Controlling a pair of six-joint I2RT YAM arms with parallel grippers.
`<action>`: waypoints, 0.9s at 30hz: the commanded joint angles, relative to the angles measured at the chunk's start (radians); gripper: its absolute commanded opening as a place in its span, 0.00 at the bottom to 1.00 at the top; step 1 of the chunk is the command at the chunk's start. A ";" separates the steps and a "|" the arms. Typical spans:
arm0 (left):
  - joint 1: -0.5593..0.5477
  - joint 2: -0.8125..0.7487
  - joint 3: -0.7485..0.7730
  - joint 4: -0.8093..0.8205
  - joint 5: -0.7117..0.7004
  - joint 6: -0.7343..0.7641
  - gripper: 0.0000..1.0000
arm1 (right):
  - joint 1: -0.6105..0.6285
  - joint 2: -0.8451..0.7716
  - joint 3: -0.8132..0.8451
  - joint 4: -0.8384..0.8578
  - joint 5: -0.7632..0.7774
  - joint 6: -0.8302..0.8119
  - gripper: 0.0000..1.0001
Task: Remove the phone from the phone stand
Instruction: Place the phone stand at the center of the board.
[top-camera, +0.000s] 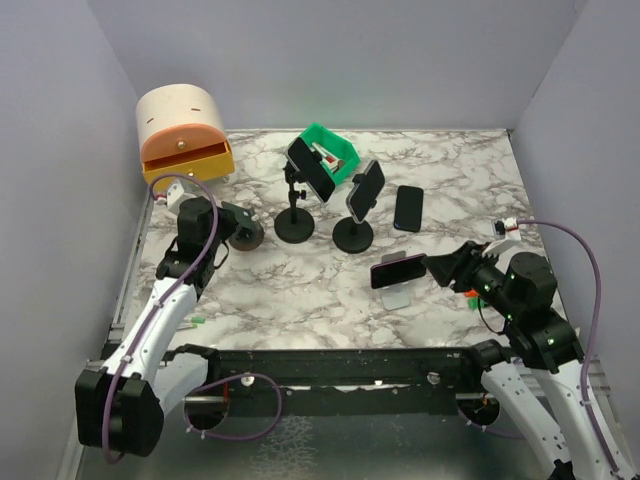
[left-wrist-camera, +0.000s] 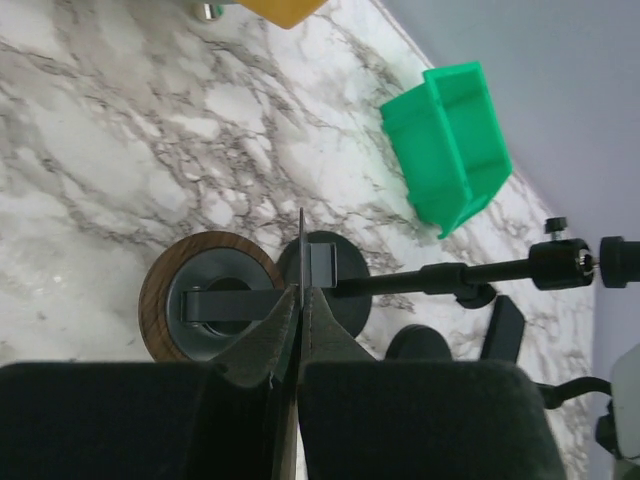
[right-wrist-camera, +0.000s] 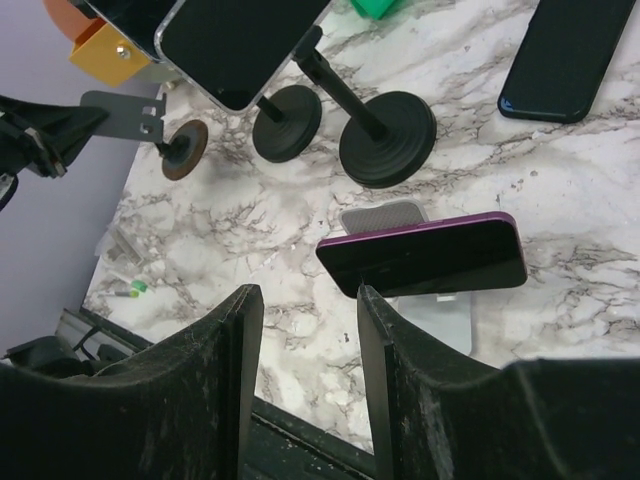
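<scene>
A purple phone (top-camera: 398, 270) (right-wrist-camera: 425, 255) leans on a low white stand (right-wrist-camera: 425, 318) at the front right of the marble table. My right gripper (top-camera: 441, 268) (right-wrist-camera: 305, 295) is open just to the right of it in the top view. In the right wrist view the phone's near end lies just past the fingertips, in line with the gap between the jaws. My left gripper (top-camera: 234, 224) (left-wrist-camera: 300, 292) is shut on the thin grey plate (right-wrist-camera: 125, 115) of a small wood-rimmed stand (top-camera: 248, 236) (left-wrist-camera: 160, 300) at the left.
Two tall black stands (top-camera: 295, 228) (top-camera: 353, 236) in mid-table each carry a dark phone (top-camera: 310, 168) (top-camera: 365, 190). Another black phone (top-camera: 408, 208) lies flat to their right. A green bin (top-camera: 330, 150) stands at the back and an orange drawer box (top-camera: 183, 135) at the back left.
</scene>
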 joint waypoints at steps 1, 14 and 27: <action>0.053 0.042 -0.033 0.274 0.184 -0.102 0.00 | 0.023 -0.025 0.035 -0.025 0.045 -0.036 0.47; 0.113 0.206 -0.026 0.464 0.199 0.022 0.00 | 0.048 -0.048 0.019 -0.018 0.052 -0.052 0.47; 0.176 0.347 0.063 0.356 0.288 0.166 0.00 | 0.056 -0.041 0.014 -0.014 0.049 -0.057 0.47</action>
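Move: The left hand already holds the emptied phone stand in the air. It is being taken to the open marble in front of the yellow drawer, about 6 cm ahead of this hand, 1 cm to its right and 15 cm below. The nearest black stand's base is some 14 cm to the right and 3 cm ahead; the yellow drawer lies about 18 cm ahead and 14 cm left. From the right hand that spot is roughly 50 cm left, 14 cm ahead and 19 cm below. Still pinching the phone stand's thin plate between shut fingers, the left hand carries it about 7 cm forward towards the yellow drawer, to the left of the nearest black stand. It travels nearly level at first, the fingertips tipping up slightly and coming back, then sinks some 2.5 cm towards the marble over the last part. ##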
